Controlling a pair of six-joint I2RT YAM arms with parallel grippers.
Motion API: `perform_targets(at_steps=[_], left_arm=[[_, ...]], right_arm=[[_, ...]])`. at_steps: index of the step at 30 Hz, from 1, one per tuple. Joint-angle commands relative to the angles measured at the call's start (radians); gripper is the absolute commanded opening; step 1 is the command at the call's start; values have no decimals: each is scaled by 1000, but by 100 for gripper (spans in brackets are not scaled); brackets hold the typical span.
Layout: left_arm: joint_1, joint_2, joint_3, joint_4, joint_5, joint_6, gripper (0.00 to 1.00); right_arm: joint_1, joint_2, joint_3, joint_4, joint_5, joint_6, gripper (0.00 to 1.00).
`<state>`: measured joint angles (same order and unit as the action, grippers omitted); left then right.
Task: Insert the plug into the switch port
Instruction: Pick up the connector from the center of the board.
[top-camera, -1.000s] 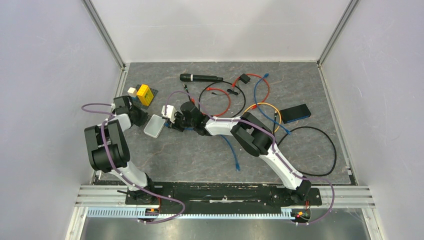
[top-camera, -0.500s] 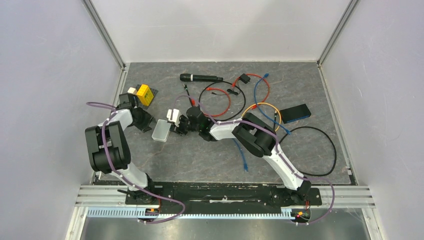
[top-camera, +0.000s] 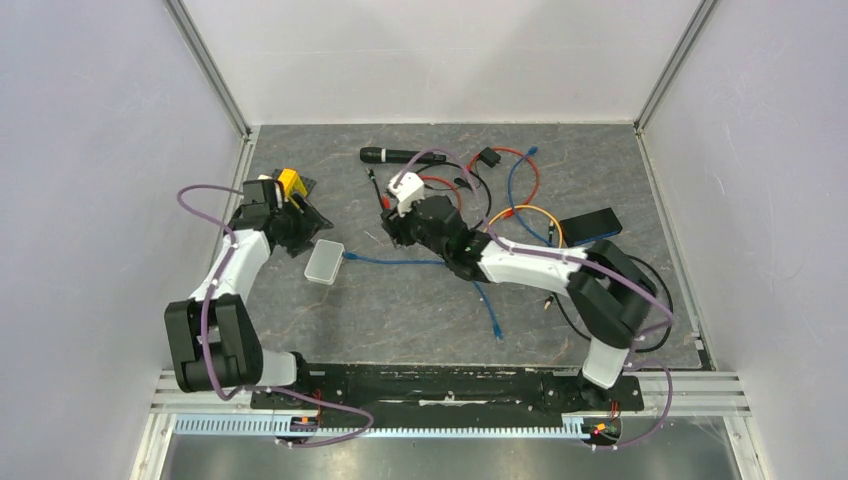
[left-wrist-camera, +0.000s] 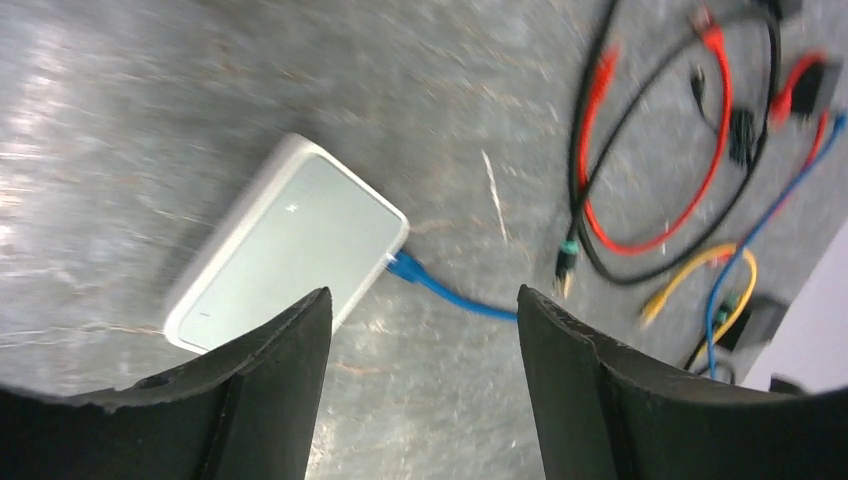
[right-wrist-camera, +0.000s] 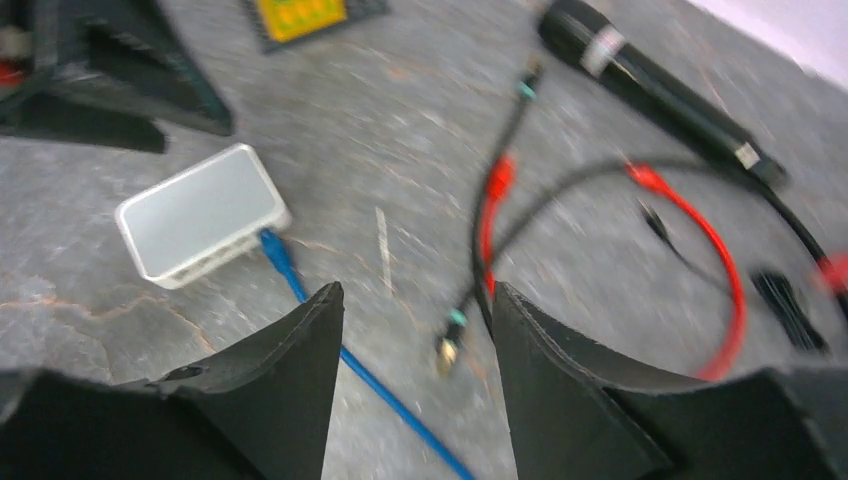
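Observation:
The switch, a flat pale grey-white box (top-camera: 324, 261) (left-wrist-camera: 285, 240) (right-wrist-camera: 198, 213), lies on the table. The blue plug (top-camera: 347, 256) (left-wrist-camera: 403, 266) (right-wrist-camera: 271, 244) sits in the switch port in one edge near a corner, and its blue cable (top-camera: 400, 262) trails off to the right. My left gripper (top-camera: 312, 225) (left-wrist-camera: 421, 292) hovers open just behind the box, holding nothing. My right gripper (top-camera: 388, 232) (right-wrist-camera: 416, 288) is open and empty too. It hangs above the table to the right of the box, apart from the cable.
A black microphone (top-camera: 400, 156) (right-wrist-camera: 650, 85) lies at the back. Red, black and orange cables (top-camera: 445, 195) loop behind the right gripper. A yellow block (top-camera: 290, 183) stands at the back left, a flat black box (top-camera: 590, 225) on the right.
Both grippers have opened and drawn back from the box and plug. The left one has gone up, the right one back and to the right. The box now lies free with the plug in it.

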<state>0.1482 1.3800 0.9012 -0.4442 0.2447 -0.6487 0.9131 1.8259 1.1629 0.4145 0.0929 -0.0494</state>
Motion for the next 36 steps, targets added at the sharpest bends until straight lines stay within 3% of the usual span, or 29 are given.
perform_targets(at_steps=[1, 4, 13, 18, 25, 28, 36], left_arm=[[-109, -79, -15, 11, 97, 121, 74], [-191, -124, -10, -42, 119, 177, 77], [-276, -323, -99, -81, 98, 255, 78], [-318, -348, -90, -90, 41, 259, 77], [-337, -349, -90, -92, 41, 251, 75], [-342, -366, -90, -96, 6, 250, 75], [-348, -384, -86, -115, -38, 260, 75]], right_arm=[[-10, -151, -98, -281, 366, 261, 58], [-31, -246, -152, -370, 343, 185, 59], [-123, -613, -468, -521, 5, -451, 63], [-201, -728, -527, -607, -36, -679, 59], [-315, -686, -477, -652, -164, -840, 60], [-351, -634, -437, -632, -295, -902, 60], [-429, -413, -203, -703, -546, -1079, 62]])
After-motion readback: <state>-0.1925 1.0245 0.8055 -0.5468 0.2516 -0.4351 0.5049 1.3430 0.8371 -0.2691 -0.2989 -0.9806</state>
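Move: The yellow plug nearest the middle of the board lies about 16 cm to my right hand's right, 2 cm ahead and some 16 cm below. The black plug is nearly under that hand, 2 cm ahead and level with it sideways; the blue cable's free plug is roughly 20 cm right and 19 cm back of the hand. From my left hand the same yellow plug is about 34 cm right, 2 cm ahead and 10 cm lower. I sweep my open right hand some 25 cm to the right and a little down towards the yellow plug, easing back, then turning forward and slightly left again, while its nearly level fingers tip down about 30 degrees. My open left hand draws clear of the switch, right, back and up, turning about 30 degrees clockwise. ##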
